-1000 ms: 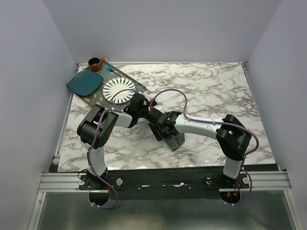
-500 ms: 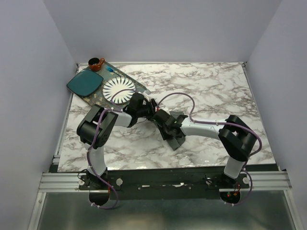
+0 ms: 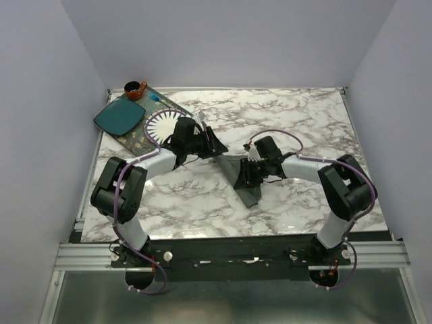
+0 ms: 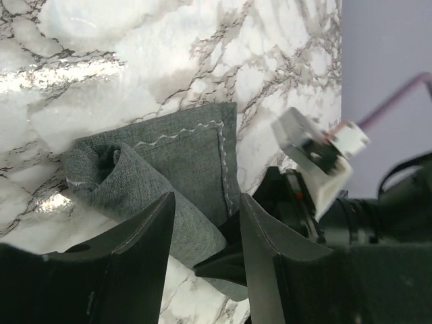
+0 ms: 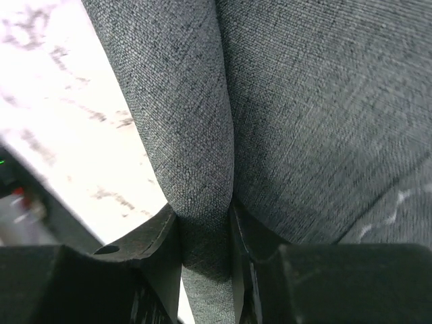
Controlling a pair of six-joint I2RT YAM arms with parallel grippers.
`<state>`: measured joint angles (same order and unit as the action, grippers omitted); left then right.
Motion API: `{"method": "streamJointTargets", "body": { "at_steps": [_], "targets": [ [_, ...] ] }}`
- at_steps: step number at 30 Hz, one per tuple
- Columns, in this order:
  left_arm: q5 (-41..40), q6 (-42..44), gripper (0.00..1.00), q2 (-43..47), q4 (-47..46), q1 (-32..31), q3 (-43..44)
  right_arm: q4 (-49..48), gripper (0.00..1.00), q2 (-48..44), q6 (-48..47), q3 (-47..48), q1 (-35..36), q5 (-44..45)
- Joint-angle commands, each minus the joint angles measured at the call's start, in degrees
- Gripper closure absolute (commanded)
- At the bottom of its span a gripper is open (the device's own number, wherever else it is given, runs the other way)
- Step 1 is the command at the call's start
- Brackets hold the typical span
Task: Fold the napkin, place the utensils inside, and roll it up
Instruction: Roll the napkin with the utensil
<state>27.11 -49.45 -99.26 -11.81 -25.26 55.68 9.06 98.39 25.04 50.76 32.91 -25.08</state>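
The napkin point(image 3: 247, 185) is a dark grey cloth lying rolled and bunched on the marble table, right of centre. In the left wrist view the napkin point(image 4: 177, 156) shows a rolled end and a stitched hem. My right gripper point(image 3: 244, 175) reaches in from the right. In its wrist view the right gripper point(image 5: 204, 212) is shut on a rolled fold of the napkin point(image 5: 317, 108). My left gripper point(image 3: 217, 146) sits just up and left of the cloth. In its wrist view the left gripper point(image 4: 207, 200) is open, gripping nothing. A blue utensil shows on the patterned mat.
A white ribbed plate point(image 3: 164, 126), a teal square plate point(image 3: 118, 117) and a small brown cup point(image 3: 134, 88) sit on a patterned mat at the back left corner. Purple cables point(image 3: 283, 135) loop over both arms. The right wrist housing point(image 4: 317, 152) shows close to the left fingers.
My left arm has pulled back up and left, off the napkin. The right gripper has swung round to the napkin's right side and closed on its rolled fold.
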Motion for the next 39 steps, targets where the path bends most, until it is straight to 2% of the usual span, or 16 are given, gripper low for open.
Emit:
{"method": "streamJointTargets", "body": {
  "at_steps": [1,5,12,16,20,22,24,25,26,28,32,38,39],
  "targets": [
    [-0.22,1.82,0.48,2.59,1.9,-0.23,-0.22,-0.44,0.66,7.16,0.71,-0.32,-4.5,-21.39],
    [2.94,-2.74,0.48,-0.84,-3.64,-1.11,-0.84,-3.52,0.66,11.2,2.21,-0.14,-6.89,-29.04],
    [3.39,-6.54,0.49,-9.1,-10.33,-1.73,-1.36,-4.75,0.64,13.5,2.03,-0.14,-9.53,-30.91],
    [0.58,-5.31,0.5,-10.25,-9.2,-1.46,-3.21,0.58,0.52,10.69,-0.33,1.44,-9.61,-26.0],
    [-0.31,-4.95,0.49,-10.95,-9.02,-1.29,-3.83,8.68,0.36,3.07,-5.59,3.72,-8.91,-15.13],
    [-0.48,-4.69,0.5,-11.47,-8.41,-1.29,-3.48,14.28,0.32,-0.37,-7.28,4.87,-6.91,-9.67],
    [-0.57,-4.78,0.49,-11.92,-8.49,-1.2,-3.21,17.56,0.25,-5.89,-9.47,6.8,-4.44,2.01],
    [-0.48,-4.78,0.49,-12.09,-8.49,-1.2,-3.12,19.83,0.23,-7.49,-9.83,7.33,-0.77,6.66],
    [-0.31,-4.86,0.5,-12.27,-8.49,-1.29,-2.77,20.55,0.2,-9.25,-10.53,7.85,1.09,14.8],
    [-0.22,-4.95,0.5,-12.62,-8.14,-1.29,-2.33,21.78,0.17,-12.33,-10.62,8.56,6.87,21.36],
    [0.13,-4.69,0.5,-12.89,-7.52,-1.29,-1.63,23.98,0.15,-11.47,-8.43,11.46,15.51,38.12],
    [1.1,-4.95,0.5,-13.59,-7.26,-1.2,-1.28,26.0,0.13,-0.69,-6.76,16.9,22.73,52.56],
    [1.19,-4.87,0.5,-13.59,-7.17,-1.11,-1.19,26.7,0.06,0.82,-6.58,17.87,23.08,53.37]
  ]
}}
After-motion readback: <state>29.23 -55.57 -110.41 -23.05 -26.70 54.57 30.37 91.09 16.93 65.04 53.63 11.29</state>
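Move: The right hand already pinches the napkin roll, whose middle lies roughly 1 cm ahead and 2 cm left of it; the unrolled flap is centred some 4 cm ahead, 4 cm to its right and 2 cm lower. For the left hand, hovering above, the roll's far end sits about 9 cm below, barely 1 cm ahead and 1 cm left, with the plate about 11 cm ahead, 19 cm left and 10 cm below. Rolling over by some 30 degrees, the pinching right hand eases about 1 cm back until its fingers point more level and left; then they open wide and let go, and the hand rises 7–8 cm, the wrist swinging back past its start to point forward and down. The left hand, after rising slightly, sinks to about 5 cm below its start and 2 cm right, low over the roll's far end, fingers staying half open. ##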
